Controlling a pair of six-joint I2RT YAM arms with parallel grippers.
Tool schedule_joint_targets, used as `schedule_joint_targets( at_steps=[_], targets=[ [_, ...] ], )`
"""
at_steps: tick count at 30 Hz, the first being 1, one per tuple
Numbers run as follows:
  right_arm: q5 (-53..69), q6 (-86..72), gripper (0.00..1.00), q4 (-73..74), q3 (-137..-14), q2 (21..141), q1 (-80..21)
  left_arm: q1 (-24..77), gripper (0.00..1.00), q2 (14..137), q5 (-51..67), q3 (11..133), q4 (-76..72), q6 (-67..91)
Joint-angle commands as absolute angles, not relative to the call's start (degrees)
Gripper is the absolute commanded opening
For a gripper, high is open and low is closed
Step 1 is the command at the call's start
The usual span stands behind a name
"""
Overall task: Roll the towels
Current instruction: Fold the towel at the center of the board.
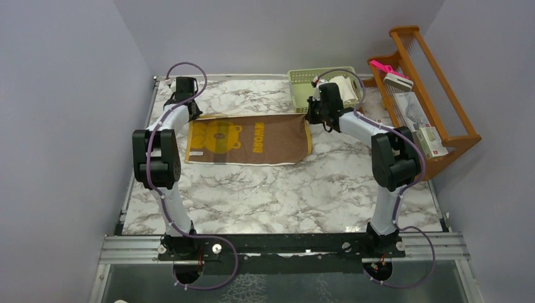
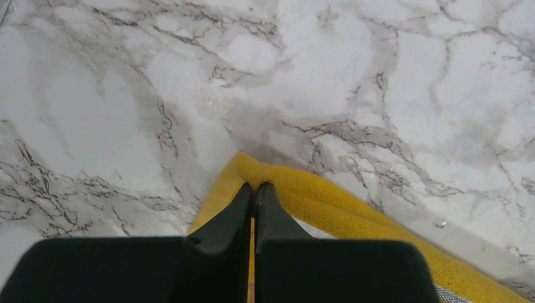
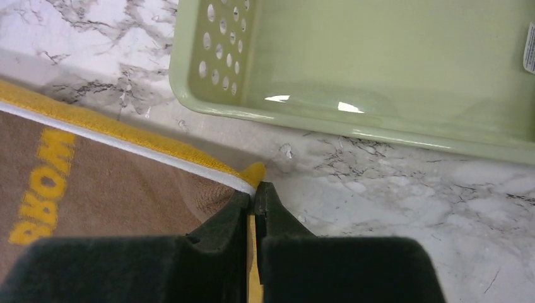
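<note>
The brown towel [image 1: 249, 139] with the mustard-yellow bear print and lettering lies spread flat across the back of the marble table. My left gripper [image 2: 255, 187] is shut on its far left corner [image 2: 328, 199], pinching the yellow hem. My right gripper [image 3: 254, 187] is shut on the far right corner of the same towel [image 3: 113, 183], right beside the basket. A cream-white towel [image 1: 342, 86] sits in the pale green basket [image 1: 303, 85] behind the right gripper [image 1: 313, 115], partly hidden by the arm.
The pale green basket [image 3: 378, 69] stands at the back right, a short gap from the towel's corner. A wooden rack [image 1: 421, 95] holding boxes and a pink item fills the far right edge. Grey walls close in on both sides and behind.
</note>
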State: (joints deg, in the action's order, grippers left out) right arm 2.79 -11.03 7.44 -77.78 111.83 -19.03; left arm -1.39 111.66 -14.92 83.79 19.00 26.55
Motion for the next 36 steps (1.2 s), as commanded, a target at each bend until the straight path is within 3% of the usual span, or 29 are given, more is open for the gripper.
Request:
schedule_joint_targets(
  at_steps=[1, 13, 36],
  targets=[
    [1.06, -9.54, 0.01, 5.67, -76.25, 110.03, -18.63, -1.93, 0.00, 107.82, -17.78, 78.90, 18.75, 26.89],
    [7.17, -11.31, 0.01, 4.85, -61.35, 98.10, -18.63, -2.02, 0.00, 89.06, -21.44, 55.34, 16.80, 34.76],
    [12.28, -13.14, 0.01, 3.15, -45.09, 88.16, -18.57, -4.52, 0.00, 87.63, -20.30, 49.42, 18.86, 38.82]
  ],
)
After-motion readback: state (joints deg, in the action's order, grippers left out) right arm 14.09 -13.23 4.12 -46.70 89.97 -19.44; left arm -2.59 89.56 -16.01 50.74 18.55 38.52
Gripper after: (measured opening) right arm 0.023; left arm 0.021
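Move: Each hand pinches one end of the towel's far edge, some 6 cm above the table. The near left corner lies about 18 cm back and 2 cm left of the left hand, with the bear print 8 cm back and 9 cm right of that hand. From the right hand, the near right corner is roughly 17 cm back and 2 cm left, the green basket 11 cm ahead and 7 cm right, and the white roll 12 cm ahead and 14 cm right. Both hands keep their shut pinch on the far edge's ends and draw it back over the lying part of the towel towards its near edge, about 15 cm each, with the left hand leading and covering most of its way early while the right starts a little later and follows more evenly. The left also sinks about 5 cm, in two dips with a near-pause between, the right only some 3 cm, and both wrists tip a little further down and turn slightly counter-clockwise. ##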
